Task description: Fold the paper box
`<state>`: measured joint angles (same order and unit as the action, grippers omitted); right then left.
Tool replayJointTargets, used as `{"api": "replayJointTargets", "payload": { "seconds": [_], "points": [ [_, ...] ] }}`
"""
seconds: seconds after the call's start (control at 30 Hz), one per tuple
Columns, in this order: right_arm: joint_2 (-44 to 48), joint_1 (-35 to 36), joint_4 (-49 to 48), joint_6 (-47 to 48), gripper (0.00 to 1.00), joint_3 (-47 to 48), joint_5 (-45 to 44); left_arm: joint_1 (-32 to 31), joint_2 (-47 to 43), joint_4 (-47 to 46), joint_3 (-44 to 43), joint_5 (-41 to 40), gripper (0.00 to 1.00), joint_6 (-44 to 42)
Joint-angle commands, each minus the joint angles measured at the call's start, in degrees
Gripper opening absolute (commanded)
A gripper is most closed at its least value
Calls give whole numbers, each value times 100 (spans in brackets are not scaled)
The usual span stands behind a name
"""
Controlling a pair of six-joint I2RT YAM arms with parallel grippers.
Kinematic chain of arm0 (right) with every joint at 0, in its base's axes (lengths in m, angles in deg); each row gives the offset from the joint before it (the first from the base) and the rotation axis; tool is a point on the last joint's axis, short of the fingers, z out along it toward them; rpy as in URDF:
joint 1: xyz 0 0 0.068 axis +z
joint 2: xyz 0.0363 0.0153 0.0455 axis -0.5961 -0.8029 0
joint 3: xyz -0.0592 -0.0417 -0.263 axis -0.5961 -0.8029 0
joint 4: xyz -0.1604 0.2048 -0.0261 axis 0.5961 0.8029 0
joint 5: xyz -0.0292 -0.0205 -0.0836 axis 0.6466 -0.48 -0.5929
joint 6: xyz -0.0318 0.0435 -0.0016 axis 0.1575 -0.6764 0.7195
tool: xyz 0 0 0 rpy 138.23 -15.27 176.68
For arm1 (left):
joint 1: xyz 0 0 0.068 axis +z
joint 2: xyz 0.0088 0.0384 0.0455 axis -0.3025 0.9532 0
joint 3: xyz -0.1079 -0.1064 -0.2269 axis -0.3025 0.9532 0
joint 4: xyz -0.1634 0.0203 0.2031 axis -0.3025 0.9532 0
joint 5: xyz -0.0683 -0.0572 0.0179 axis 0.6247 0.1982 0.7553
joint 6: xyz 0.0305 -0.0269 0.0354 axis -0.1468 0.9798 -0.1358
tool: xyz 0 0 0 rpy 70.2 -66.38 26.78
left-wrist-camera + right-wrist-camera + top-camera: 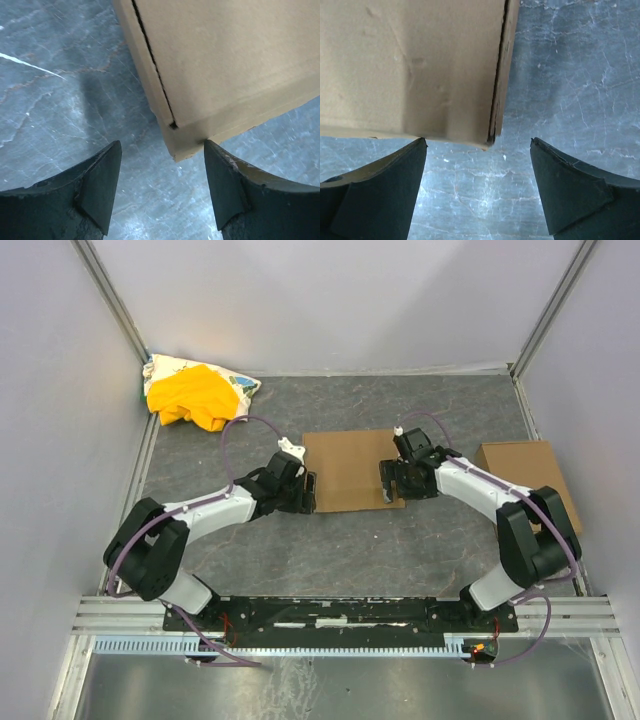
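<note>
The paper box [348, 468] is a plain brown cardboard piece lying closed and flat on the grey table between my two arms. My left gripper [308, 490] is at its near left corner. In the left wrist view that corner [187, 142] pokes in just above the open left gripper [162, 150], with nothing between the fingers. My right gripper [386, 485] is at the near right corner. The right wrist view has the box corner [490, 137] just above the wide open right gripper [477, 145], which holds nothing.
A yellow cloth bundle [192, 395] lies on a patterned cloth at the back left corner. A smaller brown cardboard rectangle [528, 480] lies at the right, partly under the right arm. Grey walls close in the table on three sides.
</note>
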<state>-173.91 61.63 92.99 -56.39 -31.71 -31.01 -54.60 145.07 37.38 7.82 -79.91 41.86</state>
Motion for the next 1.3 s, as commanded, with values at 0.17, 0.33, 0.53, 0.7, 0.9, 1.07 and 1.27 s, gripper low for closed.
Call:
{"api": "replayJointTargets", "payload": {
  "seconds": [0.17, 0.33, 0.53, 0.7, 0.9, 1.07, 1.27],
  "points": [
    [-145, 11, -441, -15, 90, 37, -28, -53, 128, -687, 26, -1148, 71, -31],
    [486, 18, -92, 37, 89, 261, 108, -54, -195, -694, 187, -1157, 71, -30],
    [255, 7, 171, 132, 62, 1502, 31, -58, -884, -935, 465, -438, 61, 125],
    [-1111, -27, 282, 198, 25, 3044, 153, -67, -1476, -1638, 845, 424, 8, 361],
    [-2949, -74, 173, 227, 28, 4924, 347, -67, -1189, -2273, 1065, 1157, 6, 575],
    [-3721, -181, -228, 176, 27, 5719, 322, -71, -1170, -2434, 1234, 1265, 3, 561],
    [-4976, -276, 831, 148, 28, 7552, 754, -80, -950, -2437, 1243, 1259, 3, 423]
  ]
}}
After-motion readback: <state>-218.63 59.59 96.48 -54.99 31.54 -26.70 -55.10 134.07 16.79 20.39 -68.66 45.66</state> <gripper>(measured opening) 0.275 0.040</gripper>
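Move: The closed paper box lies between the hands, which are open at its near corners: for the right hand its middle is about 9 cm ahead and 11 cm left, a couple of centimetres lower. The middle of its far edge, where the right hand is bound, is some 17 cm ahead and 11 cm left. From the left hand the box's middle is about 9 cm ahead and 12 cm right. A brown carton stands some 33 cm right of the right hand, 3 cm farther out. Forward about 2 cm, the left hand nudges the box's near-left corner, then backs off, rising clear and drifting right as its fingers shut. The right hand dips a centimetre at the near-right corner, lifts off, then arcs high over the box, some 24 cm forward and 10 cm left, closing most of the way and tilting its fingers about 15 degrees outward, before sinking just beyond the far edge. ##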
